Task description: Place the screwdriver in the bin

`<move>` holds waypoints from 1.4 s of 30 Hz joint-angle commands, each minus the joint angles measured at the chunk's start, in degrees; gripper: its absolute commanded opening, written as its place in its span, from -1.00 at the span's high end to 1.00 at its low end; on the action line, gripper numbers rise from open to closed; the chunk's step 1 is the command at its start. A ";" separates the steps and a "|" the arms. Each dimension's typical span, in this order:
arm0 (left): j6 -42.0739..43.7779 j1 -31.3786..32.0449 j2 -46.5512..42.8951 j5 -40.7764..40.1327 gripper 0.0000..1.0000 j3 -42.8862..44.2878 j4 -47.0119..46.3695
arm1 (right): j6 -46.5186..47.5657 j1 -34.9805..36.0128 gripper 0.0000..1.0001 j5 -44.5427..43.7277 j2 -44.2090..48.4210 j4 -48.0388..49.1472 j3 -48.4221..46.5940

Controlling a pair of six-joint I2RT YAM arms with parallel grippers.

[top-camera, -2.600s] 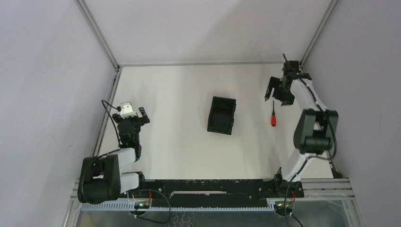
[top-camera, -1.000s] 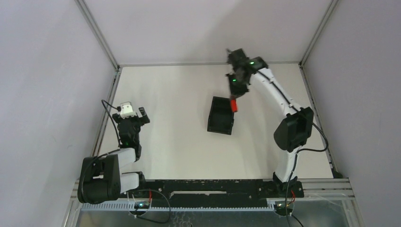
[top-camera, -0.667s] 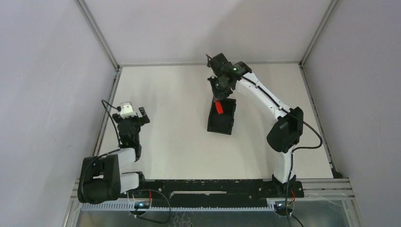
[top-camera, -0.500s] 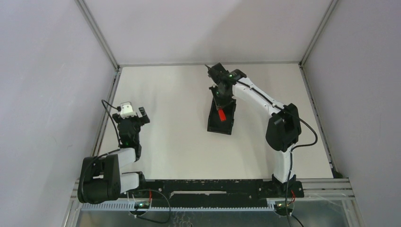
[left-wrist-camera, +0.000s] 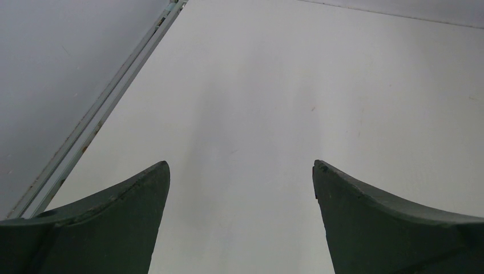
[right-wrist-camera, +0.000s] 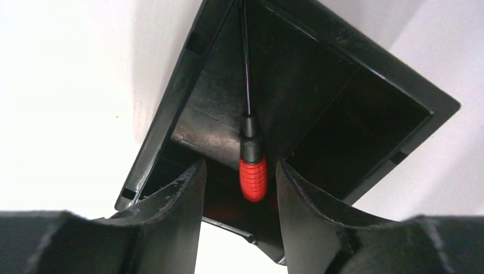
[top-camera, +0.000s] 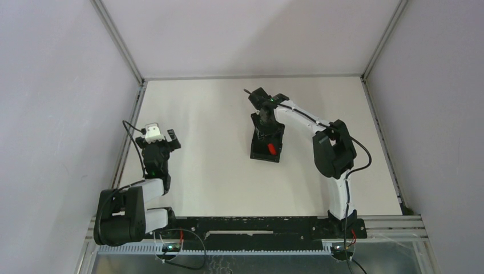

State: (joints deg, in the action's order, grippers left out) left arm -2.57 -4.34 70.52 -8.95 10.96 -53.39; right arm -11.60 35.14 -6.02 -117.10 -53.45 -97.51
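Observation:
The black bin (top-camera: 253, 154) stands in the middle of the table. Inside it lies the screwdriver (top-camera: 272, 149), its red handle toward the bin's near end. My right gripper (top-camera: 264, 124) hangs over the bin's far half, open. In the right wrist view the screwdriver (right-wrist-camera: 253, 177) rests on the floor of the bin (right-wrist-camera: 171, 108), its shaft pointing away, and the handle shows between the spread fingers of the right gripper (right-wrist-camera: 240, 164) with a gap on the left side. My left gripper (top-camera: 169, 138) sits open and empty at the left edge of the table.
A metal frame rail (top-camera: 132, 123) runs along the table's left edge, close to the left arm. The left wrist view shows only bare white table (left-wrist-camera: 285, 85) and that rail (left-wrist-camera: 97, 114) beyond the left gripper (left-wrist-camera: 241, 165).
My right arm carried the screwdriver from the right side of the table to the bin and lowered it in. Its jaws then opened and the screwdriver now lies in the bin. The left arm stayed still.

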 commanded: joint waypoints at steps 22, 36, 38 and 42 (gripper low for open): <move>0.80 0.38 -0.03 -0.87 -1.00 2.67 -1.37 | 2.32 -6.44 -0.99 -5.76 40.76 18.67 22.53; 0.73 0.38 -0.03 -0.83 -1.00 2.68 -1.37 | -5.80 -22.22 -0.99 -3.33 67.28 37.88 62.24; 0.82 0.38 -0.03 -0.87 -1.00 2.65 -1.37 | -6.49 -22.61 -0.99 -5.73 69.96 39.29 65.86; 0.76 0.38 -0.03 -0.84 -1.00 2.74 -1.37 | -6.92 -23.24 -0.99 -9.43 74.20 41.55 70.11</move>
State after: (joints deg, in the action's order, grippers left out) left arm -2.57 -4.34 70.52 -8.95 10.96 -53.39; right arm -16.14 12.40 -11.18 -46.65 -18.94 -29.12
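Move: The screwdriver already lies in the bin under the right hand's half-open fingers, its middle about 1 cm ahead, level sideways and some 3 cm below. The bin around it has its middle roughly 1 cm ahead, 1 cm left and 2 cm below the right hand. From the left hand, the screwdriver lies about 1 cm ahead, some 38 cm to the right and 7 cm lower. Right hand rises about 15 cm out of the bin, opens fully, then swings 20 cm right, back and down, wrist levelling. ##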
